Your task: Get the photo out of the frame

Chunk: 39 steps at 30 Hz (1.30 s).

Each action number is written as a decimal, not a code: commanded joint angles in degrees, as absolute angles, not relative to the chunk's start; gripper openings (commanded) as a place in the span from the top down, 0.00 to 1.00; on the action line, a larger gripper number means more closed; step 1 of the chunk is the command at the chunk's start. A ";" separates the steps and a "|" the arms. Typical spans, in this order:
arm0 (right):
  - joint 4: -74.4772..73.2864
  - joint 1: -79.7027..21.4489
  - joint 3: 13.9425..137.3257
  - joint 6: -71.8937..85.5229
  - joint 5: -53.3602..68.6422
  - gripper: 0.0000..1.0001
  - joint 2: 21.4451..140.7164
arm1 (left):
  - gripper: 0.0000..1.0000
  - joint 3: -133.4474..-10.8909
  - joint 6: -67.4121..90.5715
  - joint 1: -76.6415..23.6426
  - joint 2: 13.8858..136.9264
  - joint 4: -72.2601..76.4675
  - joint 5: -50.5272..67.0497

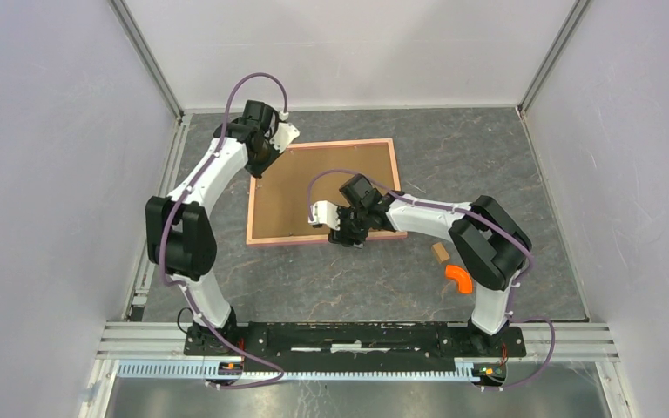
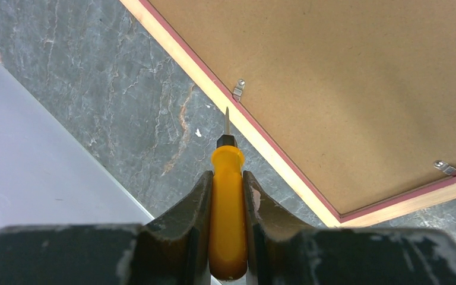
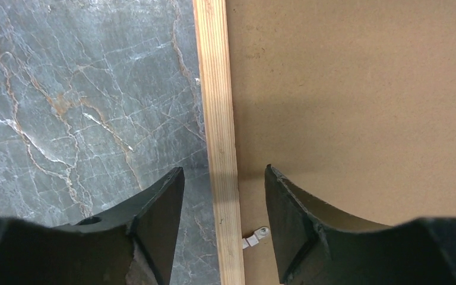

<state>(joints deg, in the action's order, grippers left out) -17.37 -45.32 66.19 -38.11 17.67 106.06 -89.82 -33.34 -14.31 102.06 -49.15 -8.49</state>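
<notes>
The frame (image 1: pixel 314 187) lies face down on the table, its brown fibreboard back (image 2: pixel 356 77) up inside a pink and pale wood rim (image 3: pixel 222 119). The photo is hidden under the back. My left gripper (image 2: pixel 227 178) is shut on a yellow-handled screwdriver (image 2: pixel 228 202); its tip points at a small metal clip (image 2: pixel 238 89) on the frame's far-left rim. My right gripper (image 3: pixel 224 172) is open and straddles the frame's near rim, with another clip (image 3: pixel 255 237) between its fingers. In the top view the left gripper (image 1: pixel 260 161) is at the frame's far-left corner and the right gripper (image 1: pixel 353 231) at its near edge.
A second metal clip (image 2: pixel 447 168) shows on the adjoining rim. A small wooden block (image 1: pixel 440 252) and an orange curved piece (image 1: pixel 459 279) lie on the dark marble table right of the frame. White walls enclose the table.
</notes>
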 commanded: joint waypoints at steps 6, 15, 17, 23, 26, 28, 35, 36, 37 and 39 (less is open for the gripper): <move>-17.12 -45.33 66.49 -39.11 18.31 0.59 107.56 | 0.98 -91.29 -36.74 -13.90 104.26 -44.83 -8.05; -18.31 -45.41 67.14 -39.29 18.54 0.77 108.05 | 0.98 -90.59 -36.89 -13.89 106.96 -43.94 -8.51; -18.66 -45.37 67.41 -39.37 18.75 0.79 108.36 | 0.98 -89.69 -37.01 -13.93 107.17 -43.02 -8.95; -19.34 -45.35 67.79 -39.64 18.96 0.83 108.78 | 0.98 -87.65 -37.62 -13.89 107.80 -40.72 -11.36; -19.36 -45.36 67.85 -39.64 18.92 0.84 108.87 | 0.98 -86.94 -37.87 -13.83 108.17 -40.06 -12.15; -19.40 -45.35 67.83 -39.65 18.87 0.85 108.89 | 0.98 -86.63 -37.85 -13.75 108.66 -39.77 -12.36; -19.60 -45.35 68.15 -39.55 18.62 0.93 109.15 | 0.98 -85.26 -38.14 -13.71 109.08 -39.75 -12.56; -19.77 -45.35 68.17 -39.55 18.62 0.94 109.24 | 0.98 -84.97 -38.13 -13.71 109.07 -39.72 -12.72; -19.74 -45.35 68.21 -39.48 18.60 0.95 109.29 | 0.98 -84.66 -38.27 -13.71 108.92 -39.81 -12.66; -19.82 -45.35 68.34 -39.46 18.58 0.97 109.32 | 0.98 -84.21 -38.07 -13.71 108.67 -40.35 -12.42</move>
<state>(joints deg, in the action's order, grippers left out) -18.63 -45.28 67.29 -39.72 18.37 107.22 -85.93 -36.07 -14.00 108.71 -40.66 -12.19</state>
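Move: On the back of the frame, the left rail's clip lies about 5 cm ahead of the left hand, 1 cm to its left and 13 below. At that same depth, the near-left corner is about 11 cm back and 3 left of this hand, and the near rail's left clip 10 back and 9 right. The near rail runs right between the right hand's fingers, 1 cm below the hand point; another clip sits 2 cm ahead and 3 right of that hand. The frame's near rail is pinched by the right hand, which settles barely half a centimetre and shuts its open fingers on the wood from both sides, then holds still. Towards the left rail's clip, the left hand lowers the screwdriver it still grips about 5 cm, easing some 2 cm forward and 1 cm left and rolling about five degrees, bringing the tip down to the rail's inner edge just beyond the clip. ##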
